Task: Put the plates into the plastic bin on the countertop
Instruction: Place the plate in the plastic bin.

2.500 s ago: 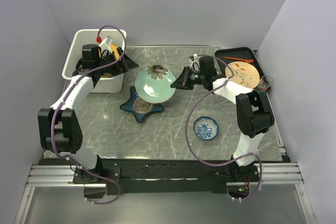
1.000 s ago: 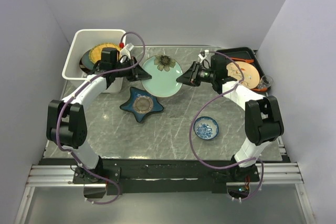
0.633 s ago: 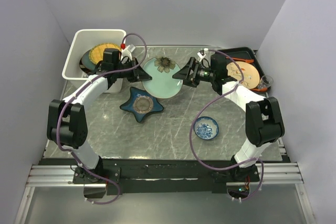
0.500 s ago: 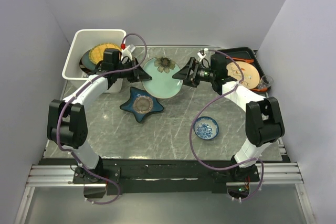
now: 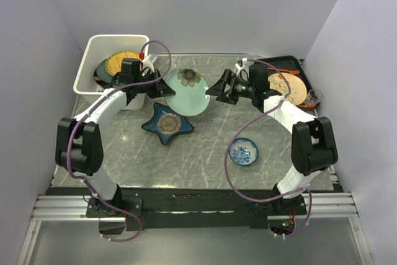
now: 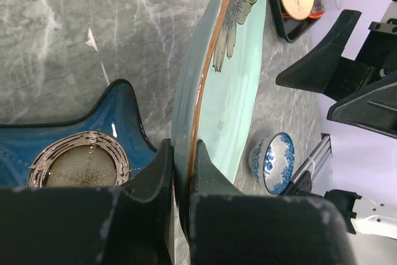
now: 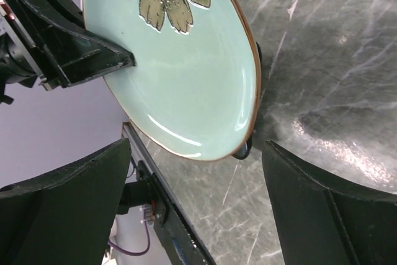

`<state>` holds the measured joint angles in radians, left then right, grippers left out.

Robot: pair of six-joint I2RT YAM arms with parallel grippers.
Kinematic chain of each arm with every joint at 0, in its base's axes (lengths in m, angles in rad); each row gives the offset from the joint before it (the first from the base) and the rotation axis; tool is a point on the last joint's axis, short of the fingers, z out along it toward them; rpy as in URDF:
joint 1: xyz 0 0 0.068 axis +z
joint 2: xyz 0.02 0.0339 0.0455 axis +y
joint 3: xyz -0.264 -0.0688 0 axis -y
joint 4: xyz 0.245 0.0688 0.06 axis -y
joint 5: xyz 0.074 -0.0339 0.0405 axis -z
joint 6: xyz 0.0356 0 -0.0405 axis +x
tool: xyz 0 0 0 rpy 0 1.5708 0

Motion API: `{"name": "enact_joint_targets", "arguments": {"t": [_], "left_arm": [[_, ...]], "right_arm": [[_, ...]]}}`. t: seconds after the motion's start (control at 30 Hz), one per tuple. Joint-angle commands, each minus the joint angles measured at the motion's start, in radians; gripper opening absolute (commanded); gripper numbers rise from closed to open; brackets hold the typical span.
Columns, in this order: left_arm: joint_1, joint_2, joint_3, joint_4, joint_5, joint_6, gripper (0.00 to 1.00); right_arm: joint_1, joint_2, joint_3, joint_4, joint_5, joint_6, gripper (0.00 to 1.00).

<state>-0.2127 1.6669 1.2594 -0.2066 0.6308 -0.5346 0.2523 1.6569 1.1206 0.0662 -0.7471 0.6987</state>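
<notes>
The pale green floral plate hangs tilted above the countertop, and my left gripper is shut on its left rim. In the left wrist view the rim is pinched between the fingers of the left gripper. My right gripper stands open just right of the plate, not touching it; the plate fills the right wrist view beyond the right gripper. The white plastic bin at the back left holds a yellow woven-pattern plate over darker ones. A dark teal star-shaped plate lies on the countertop.
A small blue-and-white dish sits at the right front. At the back right, a black tray carries a tan plate with orange marks, with a small glass beside it. Walls close in on three sides.
My right gripper has opened, let go of the floral plate and drawn back a little. The left gripper alone now holds the plate, which has shifted slightly left.
</notes>
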Motion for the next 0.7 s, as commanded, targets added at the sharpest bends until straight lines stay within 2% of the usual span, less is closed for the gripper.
{"name": "enact_joint_targets", "arguments": {"t": [0.0,0.43,0.67], "left_arm": [[0.007,-0.061,0.086,0.085,0.037,-0.002,0.01],[0.085,-0.070,0.124,0.093,0.047,-0.024,0.01],[0.179,-0.075,0.133,0.142,0.107,-0.067,0.01]], "right_arm": [[-0.005,-0.032,0.039,-0.014,0.023,-0.031,0.93],[-0.005,-0.011,0.056,-0.039,0.025,-0.054,0.93],[-0.005,-0.002,0.048,-0.020,0.018,-0.048,0.94]]}}
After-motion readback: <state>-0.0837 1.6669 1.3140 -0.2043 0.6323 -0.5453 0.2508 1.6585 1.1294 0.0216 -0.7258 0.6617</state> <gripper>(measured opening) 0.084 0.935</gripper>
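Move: The plastic bin that the held plate is bound for has its middle roughly 20 cm to the left hand's left, about 8 cm farther out and some 12 cm lower. The plate's own middle is about 7 cm to that hand's right and a little below; the blue star-shaped dish sits about 12 cm back, 2 cm left and 17 cm down. From the empty right hand, the bin is about 36 cm left, 8 cm ahead and 12 cm down. The mint-green plate, still pinched at its left edge by the left gripper, is carried left towards the bin for about 5 cm and forward some 3 cm, rising about 2 cm on the way. The left hand starts slowly and gathers speed, its wrist swinging just under 10 degrees counter-clockwise while the fingers keep their hold. ##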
